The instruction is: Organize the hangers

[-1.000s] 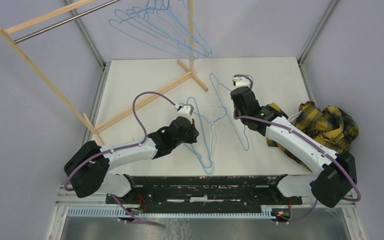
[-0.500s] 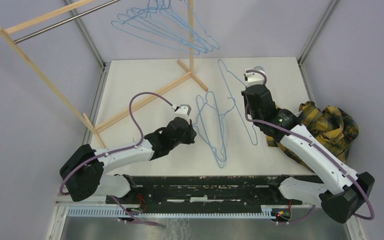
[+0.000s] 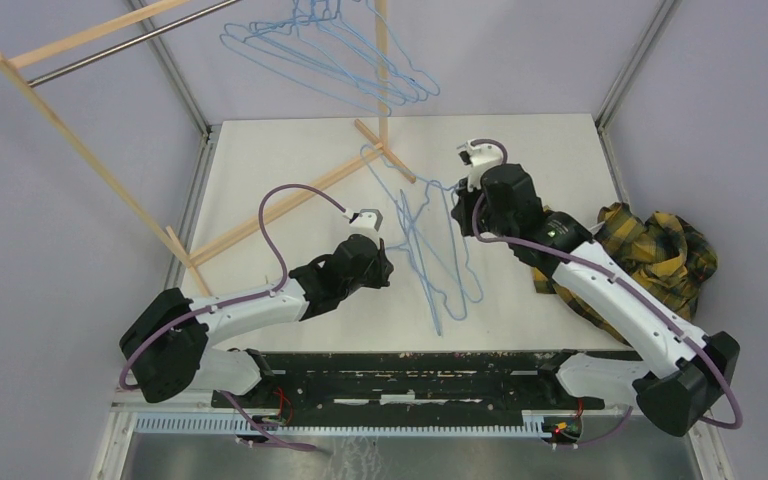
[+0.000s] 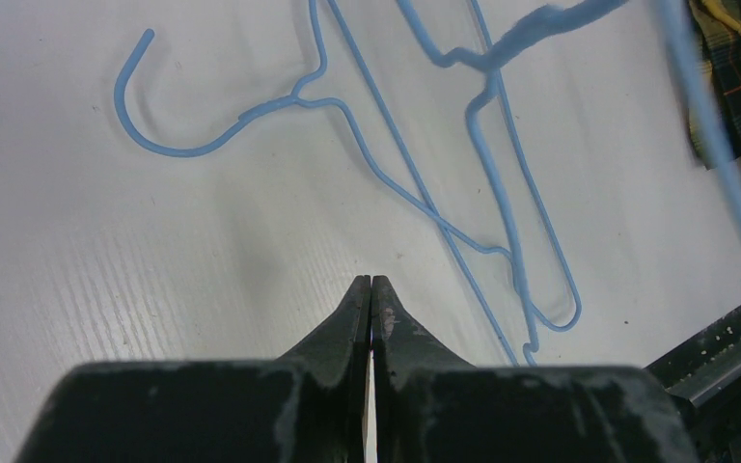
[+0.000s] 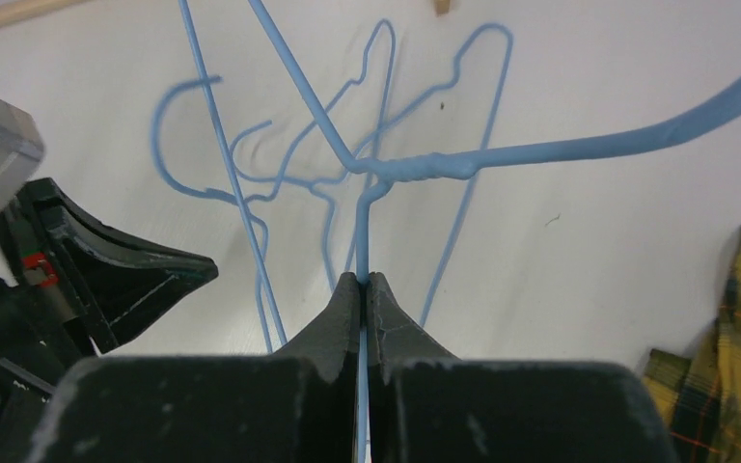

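My right gripper (image 5: 362,280) (image 3: 458,193) is shut on one thin wire of a light-blue hanger (image 5: 415,169), just below its twisted neck. It holds that hanger off the table, over mid-table. A second hanger (image 4: 396,183) (image 3: 438,322) lies flat on the white table (image 3: 280,170), partly under the held one. My left gripper (image 4: 371,280) (image 3: 388,264) is shut and empty, hovering low just left of the lying hanger. Several more hangers (image 3: 345,60) hang from the rack at the back.
The wooden rack (image 3: 80,150) with its metal rod (image 3: 130,38) stands at the back left, and its foot (image 3: 385,150) reaches onto the table near the held hanger. A yellow plaid shirt (image 3: 660,245) lies crumpled at the right edge.
My right gripper has swung the held hanger leftward, so it now crosses over the lying one. The left arm drew back slightly a second ago and has since stayed still.
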Controlling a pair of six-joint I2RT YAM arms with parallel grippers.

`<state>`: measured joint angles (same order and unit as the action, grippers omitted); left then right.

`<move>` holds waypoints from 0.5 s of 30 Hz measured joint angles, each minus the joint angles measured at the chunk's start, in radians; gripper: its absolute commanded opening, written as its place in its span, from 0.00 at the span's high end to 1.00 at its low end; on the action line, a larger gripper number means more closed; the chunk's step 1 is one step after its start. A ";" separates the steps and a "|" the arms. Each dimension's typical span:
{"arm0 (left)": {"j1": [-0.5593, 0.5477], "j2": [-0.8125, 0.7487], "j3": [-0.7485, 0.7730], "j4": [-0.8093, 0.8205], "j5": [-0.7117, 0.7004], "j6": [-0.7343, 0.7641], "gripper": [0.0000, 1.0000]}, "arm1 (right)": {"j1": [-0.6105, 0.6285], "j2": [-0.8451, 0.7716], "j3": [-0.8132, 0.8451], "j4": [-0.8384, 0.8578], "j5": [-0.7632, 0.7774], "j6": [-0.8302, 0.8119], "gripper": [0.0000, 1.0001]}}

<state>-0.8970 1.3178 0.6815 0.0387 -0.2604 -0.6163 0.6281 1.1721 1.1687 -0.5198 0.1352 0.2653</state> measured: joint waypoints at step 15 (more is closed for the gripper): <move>0.000 0.005 0.000 -0.001 0.000 0.000 0.90 | 0.000 0.153 -0.104 0.040 0.108 0.054 1.00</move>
<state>-0.8970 1.3228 0.6815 0.0380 -0.2607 -0.6167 0.6281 1.3251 1.0649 -0.4793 0.2432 0.3191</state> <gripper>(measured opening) 0.065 0.015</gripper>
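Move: From the right hand, which holds one hanger by its hook, the flat-lying hanger it is brought down over has its middle about 3 cm ahead, 9 cm left and 23 cm below. The upper loose hanger, still raised, is some 3 cm ahead, 13 cm left and 16 cm below; the rack foot lies roughly 26 cm ahead, 20 cm left and 23 cm below. From the left hand that flat-lying hanger is about 8 cm ahead, 10 cm right and 9 cm below. The right hand, fingers still shut on the held hanger's hook, drops fast by about 9 cm, bringing that hanger down towards the ones beneath, then eases to a stop with a small drift forward. On the way its fingertips tip some 10 degrees further down, while its left side sinks and it turns slightly clockwise. ##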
